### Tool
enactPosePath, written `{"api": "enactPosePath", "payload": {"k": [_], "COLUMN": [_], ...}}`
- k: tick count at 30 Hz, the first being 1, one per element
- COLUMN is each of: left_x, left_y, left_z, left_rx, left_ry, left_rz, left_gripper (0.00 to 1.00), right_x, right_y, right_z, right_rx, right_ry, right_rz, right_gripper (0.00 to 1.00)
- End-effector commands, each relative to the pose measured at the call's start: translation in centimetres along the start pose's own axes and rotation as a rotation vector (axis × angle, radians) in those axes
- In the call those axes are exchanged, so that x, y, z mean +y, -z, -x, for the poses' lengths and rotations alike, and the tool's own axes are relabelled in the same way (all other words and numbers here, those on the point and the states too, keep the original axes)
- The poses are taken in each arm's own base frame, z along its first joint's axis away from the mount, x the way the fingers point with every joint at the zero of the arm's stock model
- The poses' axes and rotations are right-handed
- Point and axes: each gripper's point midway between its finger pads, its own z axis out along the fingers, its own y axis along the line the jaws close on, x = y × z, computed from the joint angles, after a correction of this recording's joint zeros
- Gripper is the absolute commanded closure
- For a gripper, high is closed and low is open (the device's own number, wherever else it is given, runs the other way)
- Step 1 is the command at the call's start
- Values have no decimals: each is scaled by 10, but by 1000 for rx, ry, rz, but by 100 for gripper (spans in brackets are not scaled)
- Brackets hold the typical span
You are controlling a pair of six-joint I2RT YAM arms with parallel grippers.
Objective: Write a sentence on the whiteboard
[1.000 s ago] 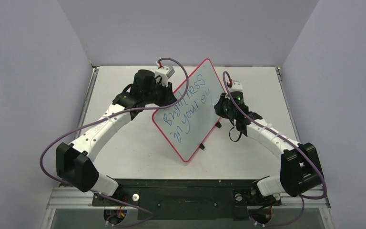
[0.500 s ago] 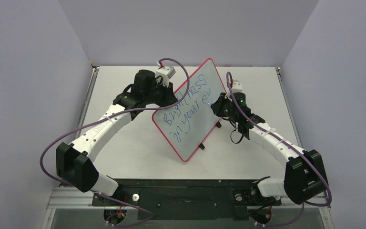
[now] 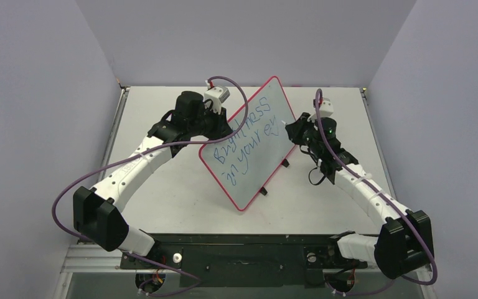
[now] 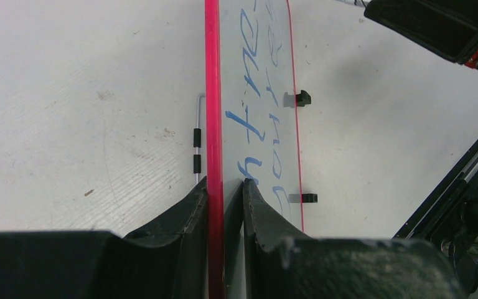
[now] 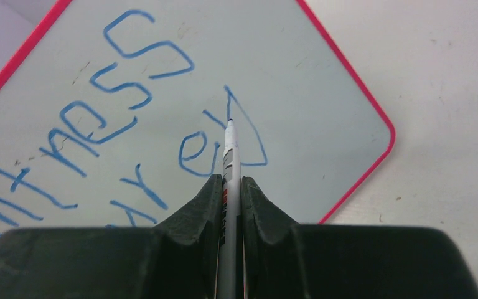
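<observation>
The whiteboard (image 3: 256, 163) stands tilted on its lower edge at mid-table, white face with a thin red rim (image 4: 211, 93). My left gripper (image 3: 220, 126) (image 4: 224, 182) is shut on its upper left edge, one finger on each face. The sentence (image 3: 246, 142) (image 5: 93, 124) is in blue, two lines reading "Brightness" and "in your ey", the last "y" a fresh angular stroke. My right gripper (image 3: 294, 129) (image 5: 231, 178) is shut on a white marker (image 5: 229, 149). The marker's tip is lifted off the board near that stroke.
Small black clips (image 3: 263, 190) (image 3: 285, 163) jut from the board's lower right edge. A thin bent wire (image 4: 197, 134) lies on the table behind the board. Purple walls close in on the left, right and back. A black rail (image 3: 243, 249) runs along the near edge.
My right arm has swung right and towards the back, carrying the marker along the second line and adding the "y" after "e". The left arm and the board have stayed still.
</observation>
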Motion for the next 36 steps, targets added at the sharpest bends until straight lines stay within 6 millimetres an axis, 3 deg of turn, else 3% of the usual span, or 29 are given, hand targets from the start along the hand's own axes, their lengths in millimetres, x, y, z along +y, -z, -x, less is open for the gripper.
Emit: {"api": "enactPosePath", "payload": {"k": [1,8,36], "left_x": [12,13,13], "left_y": [12,10,10], "left_z": [19,18,17], "left_rx": [-66,-61,-57], "left_ry": [-123,-123,-123], "left_rz": [73,73,76], "left_gripper": [100,100,100], "right_x": [1,-3,-15], "right_y": [-16,-38,-68], "right_z": [36,39,29], "right_rx": [-72,-52,-16], "right_ry": [-33,-85,-145], "right_rz": [19,89,103], "right_gripper": [100,100,100]}}
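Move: The blank spot for the next stroke on the whiteboard lies about 9 cm ahead of the right hand, 2 cm to its left and 4 cm below. The last blue letter, with its triangular tail, is roughly 5 cm ahead, 5 cm left and 5 cm down; the final "s" of the top line is some 15 cm ahead, 8 cm left, 2 cm down. From the left hand, the blank spot is about 14 cm ahead, 18 cm right and 8 cm lower. Swing the right hand, the marker still gripped and its tip clear of the board, quickly forward about 4 cm and down some 2 cm, past the last letter, and set the tip on the blank whiteboard. Then creep forward another 1.5 cm, drawing the tip along the surface while the wrist rolls about 10 degrees, left side up. Keep the left gripper still, clamped on the board's raised edge. ##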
